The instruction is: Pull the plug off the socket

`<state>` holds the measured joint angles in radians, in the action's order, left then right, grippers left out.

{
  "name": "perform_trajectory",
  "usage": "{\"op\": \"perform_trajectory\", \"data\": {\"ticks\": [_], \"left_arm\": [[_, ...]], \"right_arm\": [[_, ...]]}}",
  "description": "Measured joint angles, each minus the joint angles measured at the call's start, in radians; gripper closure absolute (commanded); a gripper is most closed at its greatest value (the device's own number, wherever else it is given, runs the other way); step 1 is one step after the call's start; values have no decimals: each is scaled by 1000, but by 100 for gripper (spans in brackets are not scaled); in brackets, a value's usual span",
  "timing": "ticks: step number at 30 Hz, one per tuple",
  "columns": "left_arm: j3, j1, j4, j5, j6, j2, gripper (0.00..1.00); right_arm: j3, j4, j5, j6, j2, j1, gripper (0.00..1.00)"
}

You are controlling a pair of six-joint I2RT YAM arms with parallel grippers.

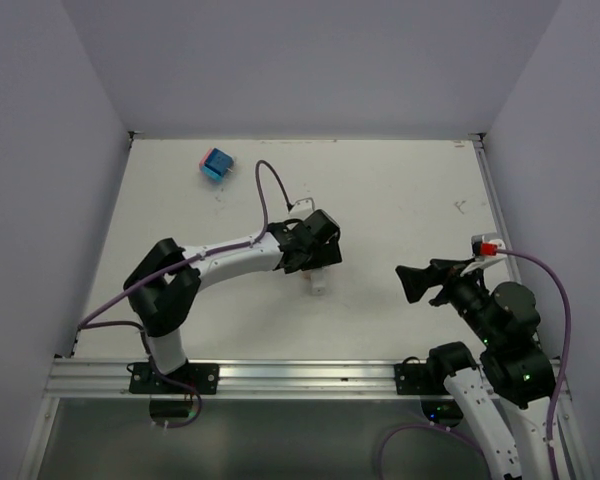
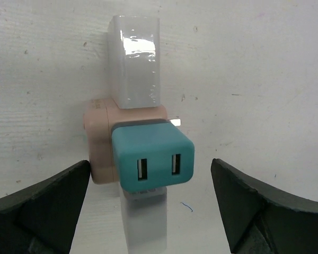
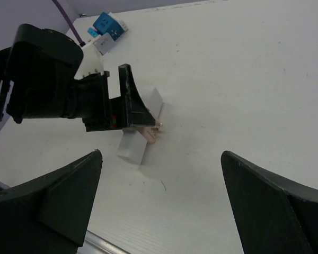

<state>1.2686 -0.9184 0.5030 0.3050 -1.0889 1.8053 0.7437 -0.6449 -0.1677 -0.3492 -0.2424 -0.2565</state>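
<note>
A beige socket cube [image 2: 99,151] lies on the white table. A teal plug with two USB ports [image 2: 152,157] sits in its upward face. A white plug [image 2: 134,63] sticks out of its far side and another white plug [image 2: 144,222] out of its near side. My left gripper [image 2: 150,174] is open just above the cube, one finger on each side of the teal plug, touching nothing. In the top view the left gripper [image 1: 315,262] covers most of the cube [image 1: 317,284]. My right gripper [image 1: 420,283] is open and empty, well to the right of the cube [image 3: 151,133].
A blue and pink adapter [image 1: 216,164] lies at the back left of the table, also in the right wrist view [image 3: 107,25]. Grey walls enclose the table on three sides. A metal rail [image 1: 300,375] runs along the near edge.
</note>
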Motion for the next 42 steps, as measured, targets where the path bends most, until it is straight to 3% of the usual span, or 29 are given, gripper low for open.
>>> {"op": "perform_trajectory", "data": {"ticks": [12,16,20,25,29,34,42], "left_arm": [[21,0,-17,23,159,-248,1],[-43,22,-57,3,203,-323,1],[-230,139,-114,-92,233,-439,1],[-360,281,-125,-155,273,-529,0],[-470,361,-159,-241,297,-605,1],[-610,500,-187,-333,301,-675,0],[-679,527,-201,-402,324,-731,0]], "right_arm": [[0,-22,-8,-26,-190,0,1],[5,-24,-20,-24,-336,0,1],[13,-20,-46,-24,-521,-1,1],[31,-13,-29,-30,-624,-27,1],[115,0,31,-49,-726,-108,1],[240,27,151,-84,-889,-305,1],[515,10,350,-130,-1226,-512,1]]}}
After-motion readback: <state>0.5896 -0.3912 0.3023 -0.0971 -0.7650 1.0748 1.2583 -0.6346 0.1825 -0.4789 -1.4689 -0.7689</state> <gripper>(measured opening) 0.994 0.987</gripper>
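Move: The plug stands upright in the socket right under my open left hand, about 3 cm down and straight below; the socket is roughly 6 cm down, same spot. One white charger sticks out of the socket some 5 cm ahead of the plug, the other some 5 cm behind and 1 cm right of the plug, both 2 to 3 cm lower than it. From my right hand the plug lies about 12 cm ahead, 17 cm left and 23 cm below. My left hand, fingers already wide, lifts some 12 cm straight up off the plug, then swings about 18 cm left while sinking again, clearing the way. Meanwhile I drop my right hand and ease it forward, tipping its fingers down about 35 degrees, then sweep it left and farther out until it hangs open above the plug, touching nothing. ##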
